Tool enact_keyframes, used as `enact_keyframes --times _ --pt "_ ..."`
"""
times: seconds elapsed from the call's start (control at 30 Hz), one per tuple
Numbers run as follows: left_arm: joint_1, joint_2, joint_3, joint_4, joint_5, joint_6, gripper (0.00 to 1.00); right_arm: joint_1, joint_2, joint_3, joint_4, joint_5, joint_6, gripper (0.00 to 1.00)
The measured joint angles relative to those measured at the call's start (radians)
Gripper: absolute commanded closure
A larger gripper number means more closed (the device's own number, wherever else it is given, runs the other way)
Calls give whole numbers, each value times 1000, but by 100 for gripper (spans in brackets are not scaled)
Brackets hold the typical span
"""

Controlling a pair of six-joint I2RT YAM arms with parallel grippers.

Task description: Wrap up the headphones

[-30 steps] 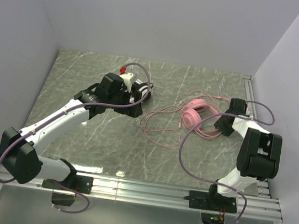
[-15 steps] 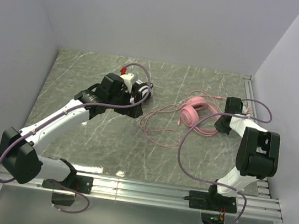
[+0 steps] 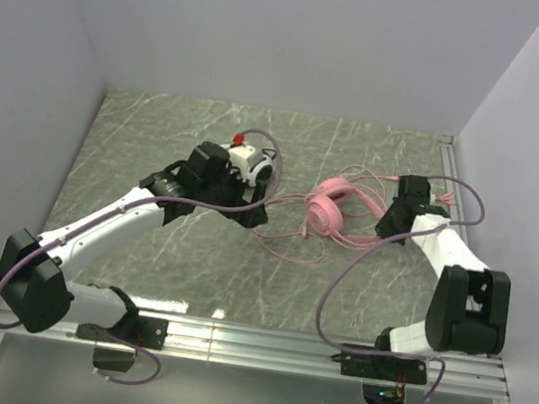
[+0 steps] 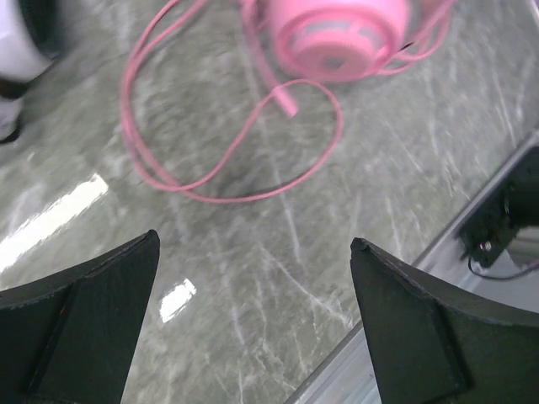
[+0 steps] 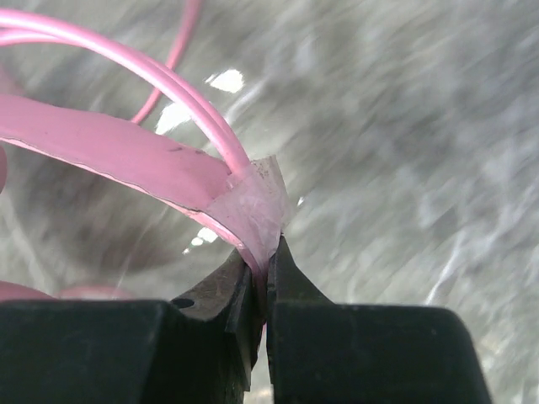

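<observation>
The pink headset [image 3: 326, 210] lies right of centre on the marble table, its pink cable [image 3: 281, 247] looped toward the middle. My right gripper [image 3: 389, 217] is shut on the headset's pink band [image 5: 126, 151], where a clear wrapped piece [image 5: 257, 206] sits between the tips [image 5: 268, 246]. My left gripper [image 3: 252, 203] is open and empty, just left of the cable loops. Its view shows a pink earcup [image 4: 337, 34] and cable [image 4: 227, 164] ahead of the gripper [image 4: 253, 248]. A white and black shape [image 4: 15, 63], seemingly the other headset [image 3: 266, 169], is mostly hidden beside the left wrist.
An aluminium rail [image 3: 260, 339] runs along the near edge and also shows in the left wrist view [image 4: 497, 189]. Another rail [image 3: 446, 162] runs down the right side. Grey walls close in the back and both sides. Purple arm cables [image 3: 340, 272] arc over the right half.
My right gripper has moved left, dragging the pink headset toward the centre. My left gripper has moved right, toward the pink cable, still open.
</observation>
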Motion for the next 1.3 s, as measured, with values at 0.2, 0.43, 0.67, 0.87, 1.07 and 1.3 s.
enact_keyframes --times 0.2,0.43,0.67,0.87,1.07,1.3 --pt "-97 -11 -30 109 42 80 1 121 -106 -7 -84 -5 8 100" --pt "-285 -10 77 89 -49 370 1 127 -162 -41 -127 -3 -7 100" --pt "-511 132 289 21 -181 694 1 135 -166 -48 -132 -16 -15 100" --pt "-549 335 398 -78 -225 894 1 148 -207 -48 -144 -35 -18 100" --pt "-518 437 449 -144 -186 998 1 167 -235 -48 -154 -54 -18 100" --pt "-429 446 463 -116 -145 1059 1 192 -235 -48 -157 -60 -18 100"
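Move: The pink headphones are what the open left hand goes for: their near ear cup lies about 15 cm to its right, 7 cm ahead and 15 cm below. From the same hand, the pink cord loop is roughly 8 cm right, level fore and aft and 18 cm down; the white headphones are some 17 cm ahead, 2 cm left and 15 cm lower. The right hand holds the pink headband, with that cup about 14 cm to its left, 3 cm ahead and 2 cm below. The right fingers keep their pinch on the pink headband and carry it left, back and up, some 9 cm in all. The left hand, fingers staying wide open, arcs right about 15 cm towards the pink ear cups, first rising back about 8 cm, then dropping as far and easing forward, while rolling some 75 degrees about its fingers, clockwise from above. ##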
